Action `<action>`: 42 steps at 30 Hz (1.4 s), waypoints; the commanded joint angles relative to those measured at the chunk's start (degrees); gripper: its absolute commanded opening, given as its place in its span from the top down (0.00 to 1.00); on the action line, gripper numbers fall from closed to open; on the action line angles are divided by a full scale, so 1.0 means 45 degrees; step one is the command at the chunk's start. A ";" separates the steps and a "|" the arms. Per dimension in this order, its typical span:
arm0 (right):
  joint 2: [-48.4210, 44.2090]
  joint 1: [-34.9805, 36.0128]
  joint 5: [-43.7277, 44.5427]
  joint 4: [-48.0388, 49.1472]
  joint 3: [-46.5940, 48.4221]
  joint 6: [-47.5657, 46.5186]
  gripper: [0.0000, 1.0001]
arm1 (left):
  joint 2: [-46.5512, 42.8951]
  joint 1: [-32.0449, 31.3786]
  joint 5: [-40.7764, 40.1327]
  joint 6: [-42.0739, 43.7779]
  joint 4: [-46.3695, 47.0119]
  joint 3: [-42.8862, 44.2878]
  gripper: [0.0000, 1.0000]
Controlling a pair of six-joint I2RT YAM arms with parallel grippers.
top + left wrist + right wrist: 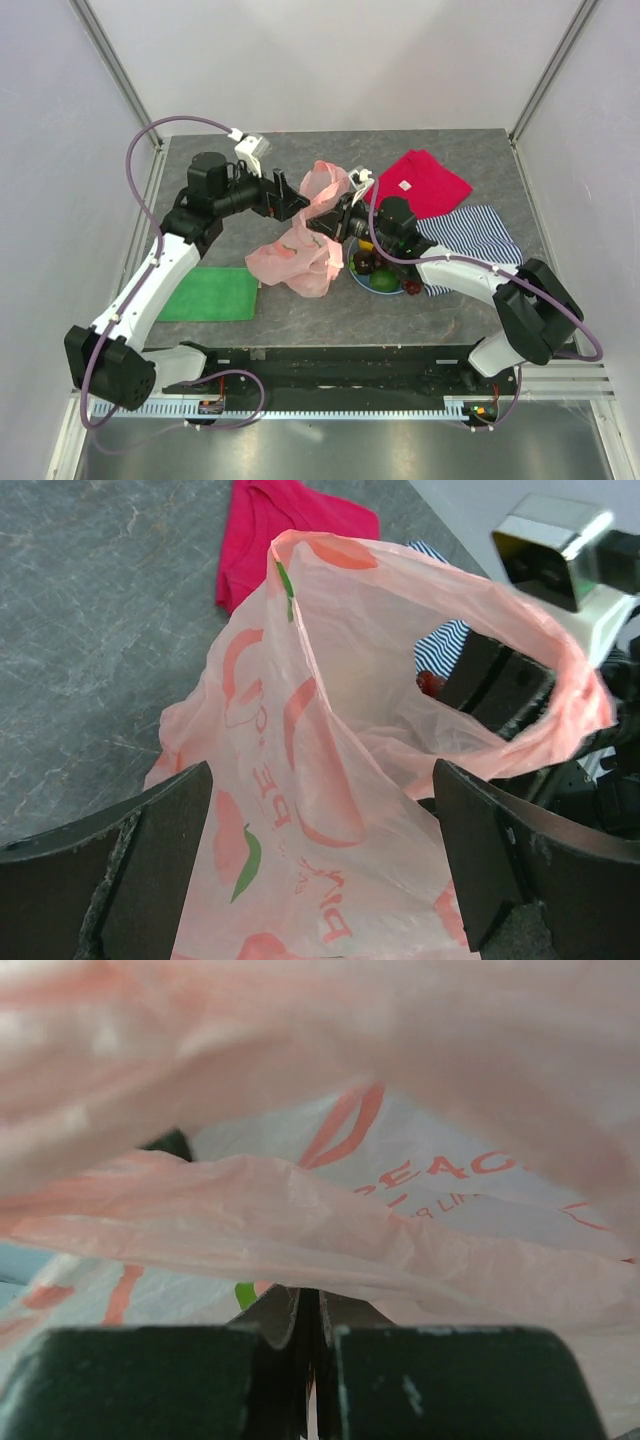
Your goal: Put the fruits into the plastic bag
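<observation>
The pink plastic bag (297, 252) hangs from my right gripper over mid-table, with one handle loop lifted (325, 185). My right gripper (347, 216) is shut on the bag's film (300, 1230), which drapes over its fingertips. My left gripper (292, 200) stands open, and the bag (330, 780) rises between its wide-apart fingers (150, 865) without being pinched. The fruits sit on a blue plate (372, 284) just right of the bag: a dark round one (363, 263), a green lime (385, 281) and dark red grapes (412, 287). A yellow one shows at the back.
A green cloth (210, 293) lies at the front left. A red cloth (420, 183) lies at the back right, with a striped cloth (475, 235) in front of it, under my right arm. Both cloths show in the left wrist view (290, 530).
</observation>
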 commanded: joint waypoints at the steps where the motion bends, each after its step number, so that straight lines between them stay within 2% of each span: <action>1: -0.0710 -0.0014 -0.0058 0.0195 -0.0184 -0.0420 1.00 | 0.0815 -0.0176 0.0444 -0.0515 0.0587 0.0439 0.03; 3: -0.0905 0.0006 0.0058 0.0039 -0.0263 -0.0556 1.00 | 0.1282 -0.0351 0.0444 -0.0496 0.0568 0.0691 0.04; 5: -0.1120 0.0006 0.0156 -0.0293 -0.0322 -0.0751 1.00 | 0.1635 -0.0565 0.0483 -0.0398 0.0413 0.0888 0.09; 7: -0.1257 -0.0014 0.0293 -0.0682 -0.0322 -0.0869 1.00 | 0.2221 -0.0742 0.0813 -0.0417 0.0294 0.1259 0.25; 8: -0.1374 0.0006 0.0352 -0.0839 -0.0322 -0.1005 1.00 | 0.2397 -0.0762 0.1027 -0.0495 0.0275 0.1356 0.35; 9: -0.1433 0.0006 0.0468 -0.0996 -0.0322 -0.1045 1.00 | 0.2766 -0.0782 0.1358 -0.0592 0.0236 0.1590 0.62; 11: -0.1647 0.0006 0.0897 -0.1542 -0.0283 -0.1162 1.00 | 0.3003 -0.0782 0.1129 -0.0535 -0.0075 0.1903 0.85; 12: -0.1745 0.0006 0.1092 -0.1795 -0.0263 -0.1259 1.00 | 0.3043 -0.0782 0.0277 -0.0264 -0.0580 0.2272 0.96; 19: -0.2741 -0.0832 0.3027 -0.5133 0.0752 -0.2334 1.00 | 0.2205 -0.0160 -0.3888 0.1749 -0.2498 0.3252 0.99; 23: -0.3210 -0.2469 0.3125 -0.5625 0.0792 -0.2627 1.00 | 0.1288 0.0915 -0.4712 0.2277 -0.2791 0.3194 0.98; 28: -0.2977 -0.4209 0.2950 -0.5763 0.0265 -0.2530 1.00 | 0.0642 0.1991 -0.5843 0.2629 -0.2870 0.2181 0.98; 34: -0.2488 -0.4935 0.2795 -0.5840 0.0068 -0.2549 1.00 | -0.0140 0.2538 -0.5847 0.3095 -0.2149 0.1163 0.99; 36: -0.2450 -0.4935 0.1651 -0.5686 0.0244 -0.2724 1.00 | -0.0452 0.2538 -0.4933 0.3332 -0.1837 0.1084 0.98; 37: -0.2449 -0.4916 0.1177 -0.5607 0.0322 -0.2860 1.00 | -0.0550 0.2538 -0.3284 0.3545 -0.1641 0.0929 0.98; 38: -0.2449 -0.4897 0.0805 -0.5587 0.0536 -0.3113 0.94 | -0.0647 0.2538 -0.2339 0.3760 -0.1253 0.0889 0.98; 39: -0.2565 -0.4897 0.0453 -0.5645 0.0654 -0.3231 0.83 | -0.0764 0.2461 -0.1402 0.3955 -0.1114 0.0811 0.99; 40: -0.2740 -0.4897 0.0102 -0.5742 0.0752 -0.3465 0.58 | -0.0804 0.2422 0.0193 0.4557 -0.1054 0.0791 0.99; 42: -0.3479 -0.4819 0.0020 -0.6035 0.0869 -0.4206 0.42 | -0.0921 0.2227 0.1260 0.5166 -0.0995 0.0772 0.98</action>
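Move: The bag's free rim lies about 4 cm to the left hand's right, 2 cm ahead and 4 cm below; the green cloth is some 25 cm left, 21 cm back and 20 cm below that hand. The right hand, already pinching the bag's edge, has the fruit plate about 20 cm to its right, 6 cm back and 15 cm below, and the red cloth 29 cm right and 17 cm ahead. Left pinches the bag rim, pulling roughly 15 cm left; right draws its edge about 17 cm forward-right, fingers parting. ##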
